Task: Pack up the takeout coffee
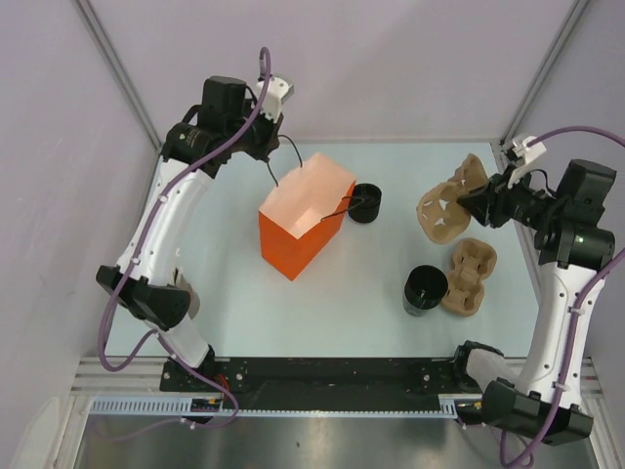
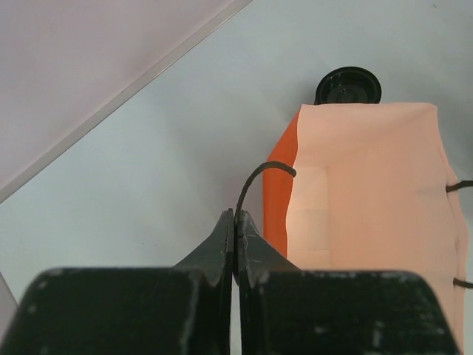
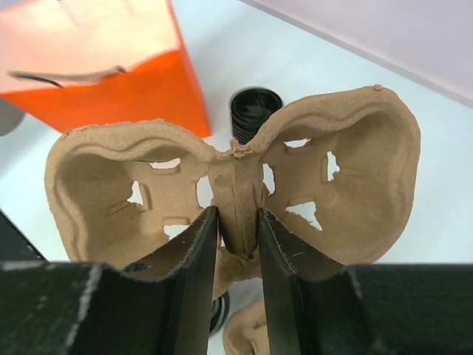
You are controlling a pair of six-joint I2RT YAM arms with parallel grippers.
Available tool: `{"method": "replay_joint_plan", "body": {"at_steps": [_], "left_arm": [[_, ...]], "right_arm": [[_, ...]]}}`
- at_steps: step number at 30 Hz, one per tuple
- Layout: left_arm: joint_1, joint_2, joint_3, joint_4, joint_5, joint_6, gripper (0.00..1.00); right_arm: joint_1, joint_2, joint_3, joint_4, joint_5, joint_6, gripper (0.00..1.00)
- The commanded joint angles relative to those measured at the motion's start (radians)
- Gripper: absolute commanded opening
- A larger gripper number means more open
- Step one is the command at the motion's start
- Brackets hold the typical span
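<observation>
The takeout coffee, a small black lidded cup, stands on the table against the far right side of the orange paper bag. It also shows beyond the bag as the coffee, and past the carrier as the coffee. My left gripper hangs above the bag's back left corner. In its wrist view the left gripper is shut on the bag's thin black cord handle. My right gripper is shut on the centre ridge of a brown pulp cup carrier, held off the table at the right.
A second pulp carrier lies on the table at the right, with a wider open black cup beside it on its left. Grey enclosure walls close in the table at the back and both sides.
</observation>
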Motion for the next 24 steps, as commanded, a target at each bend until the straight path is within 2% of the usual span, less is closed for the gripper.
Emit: {"method": "replay_joint_plan", "body": {"at_steps": [1,5,9,13,24], "left_arm": [[-0.023,-0.062,-0.042,0.019,-0.049,-0.068,0.00],[-0.027,-0.056,-0.081,0.015,-0.068,-0.059,0.01],[-0.027,-0.054,-0.102,0.024,-0.052,-0.061,0.00],[-0.028,-0.054,-0.098,0.035,-0.048,-0.065,0.00],[-0.028,-0.080,-0.130,0.114,-0.069,-0.074,0.00]], "right_arm": [[0.130,0.034,0.114,0.056,0.042,0.080,0.33],[0.309,0.098,0.274,0.070,0.148,0.135,0.33],[0.511,0.205,0.437,0.063,0.182,0.177,0.33],[0.639,0.342,0.551,0.075,0.211,0.200,0.32],[0.728,0.586,0.646,0.225,0.046,0.393,0.32]]}}
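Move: The right hand already holds the cup holder; the paper bag it is bound for stands roughly 32 cm to its left, 8 cm ahead, its middle some 24 cm lower. The far black cup is about 15 cm ahead and 17 cm left; the near black cup sits 8 cm back and 4 cm left, both about 30 cm down. From the left hand, the bag is about 6 cm back, 5 cm right and 24 cm down. Still pinching the cup holder at its narrow middle, the right hand sweeps left about 20 cm towards the bag, rising some 10 cm on the way, then easing forward 5 cm while sinking 3 to 4 cm, turned about 30 degrees counter-clockwise. The left fingers stay shut on a bag handle and lower it about 2 cm. ##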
